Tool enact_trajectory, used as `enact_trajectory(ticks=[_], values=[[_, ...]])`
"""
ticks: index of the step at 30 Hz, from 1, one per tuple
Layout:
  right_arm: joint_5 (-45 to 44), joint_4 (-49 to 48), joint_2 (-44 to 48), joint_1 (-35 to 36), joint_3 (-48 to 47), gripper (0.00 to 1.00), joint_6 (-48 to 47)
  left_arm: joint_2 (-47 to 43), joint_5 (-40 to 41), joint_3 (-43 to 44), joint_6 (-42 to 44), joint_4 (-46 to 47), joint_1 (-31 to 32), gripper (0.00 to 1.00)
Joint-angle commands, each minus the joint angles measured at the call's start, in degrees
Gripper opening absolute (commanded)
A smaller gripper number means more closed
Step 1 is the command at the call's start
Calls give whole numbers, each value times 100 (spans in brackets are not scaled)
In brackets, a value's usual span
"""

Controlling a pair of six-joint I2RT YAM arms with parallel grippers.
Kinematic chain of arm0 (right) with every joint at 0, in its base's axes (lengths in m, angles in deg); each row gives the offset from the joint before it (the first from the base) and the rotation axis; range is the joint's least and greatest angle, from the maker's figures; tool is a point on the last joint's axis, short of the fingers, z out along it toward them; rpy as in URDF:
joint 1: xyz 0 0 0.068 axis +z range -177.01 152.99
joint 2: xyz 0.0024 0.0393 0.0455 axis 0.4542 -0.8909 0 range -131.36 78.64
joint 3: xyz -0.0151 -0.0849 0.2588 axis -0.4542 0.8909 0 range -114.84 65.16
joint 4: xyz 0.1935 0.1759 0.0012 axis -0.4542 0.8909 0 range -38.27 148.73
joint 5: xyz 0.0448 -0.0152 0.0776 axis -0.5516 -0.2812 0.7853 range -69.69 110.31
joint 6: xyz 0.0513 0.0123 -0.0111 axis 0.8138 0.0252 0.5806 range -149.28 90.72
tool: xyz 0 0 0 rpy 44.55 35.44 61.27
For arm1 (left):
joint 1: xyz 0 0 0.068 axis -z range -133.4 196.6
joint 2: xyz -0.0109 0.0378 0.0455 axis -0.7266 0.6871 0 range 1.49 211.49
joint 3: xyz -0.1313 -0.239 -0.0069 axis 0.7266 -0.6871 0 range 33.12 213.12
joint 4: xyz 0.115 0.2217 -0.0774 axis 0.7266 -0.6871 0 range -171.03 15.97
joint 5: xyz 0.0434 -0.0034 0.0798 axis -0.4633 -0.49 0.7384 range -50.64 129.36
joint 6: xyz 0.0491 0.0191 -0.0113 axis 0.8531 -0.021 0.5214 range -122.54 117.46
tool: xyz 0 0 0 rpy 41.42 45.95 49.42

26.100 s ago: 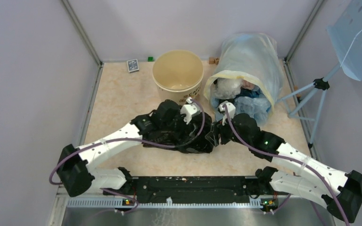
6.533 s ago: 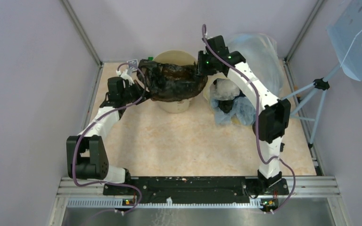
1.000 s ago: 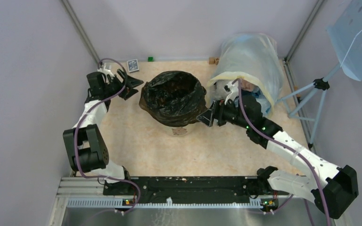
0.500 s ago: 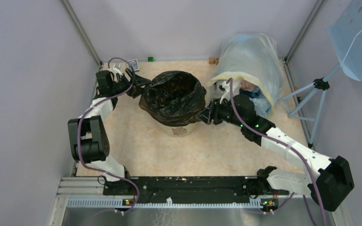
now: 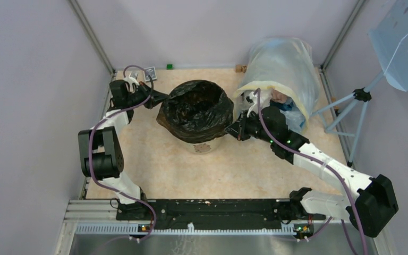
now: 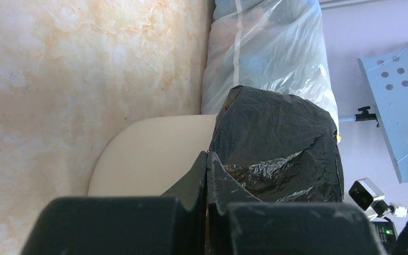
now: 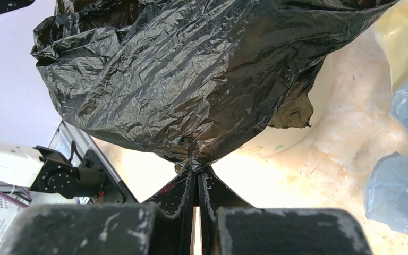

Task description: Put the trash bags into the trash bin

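Observation:
A black trash bag lines the trash bin and folds out over its rim. Only a cream strip of the trash bin shows below the bag. My left gripper is at the bag's left edge. In the left wrist view its tips meet where the trash bag ends against the trash bin. My right gripper is at the bag's right side. The right wrist view has it shut on a pinch of the trash bag, beside the trash bin.
A large translucent sack lies at the back right with blue bags spilling from its mouth. A card deck and a green cube sit by the back wall. A perforated panel on a tripod stands right.
Both grippers went from open to shut. The left one moved right onto the bag's left edge. The right one closed on the bag's right side.

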Motion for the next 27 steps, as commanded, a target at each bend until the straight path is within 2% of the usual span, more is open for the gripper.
enact_trajectory(ticks=[1,9,21,27], values=[[-89,-127,48,57,44,0,-108,69,1,-45,128,309,15,0],[-207,-351,-286,57,399,0,-211,277,222,-400,240,444,189,0],[-285,-222,-419,61,283,0,-348,579,533,-501,295,557,524,0],[-331,-190,-765,73,335,0,-354,451,870,-447,506,269,519,0]])
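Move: The trash bin, with the black bag draped over its rim, has its middle about 13 cm right, 7 cm back and 10 cm below the left hand, and about 12 cm left, 11 cm ahead and 12 cm below the right hand. Both grippers already pinch the black bag's edge. The clear trash-filled bag lies roughly 23 cm right and 26 cm ahead of the right hand; the photo card is some 9 cm left and 22 cm ahead of the left. Down together go both hands, about 7 cm each on opposite sides of the trash bin, fingers shut and still pinching the black bag's edge to draw it down over the outside. The left also drifts some 3 cm right, towards the bin; the right drops nearly straight, slowing after its first quick pull. Both wrists tip only slightly. ##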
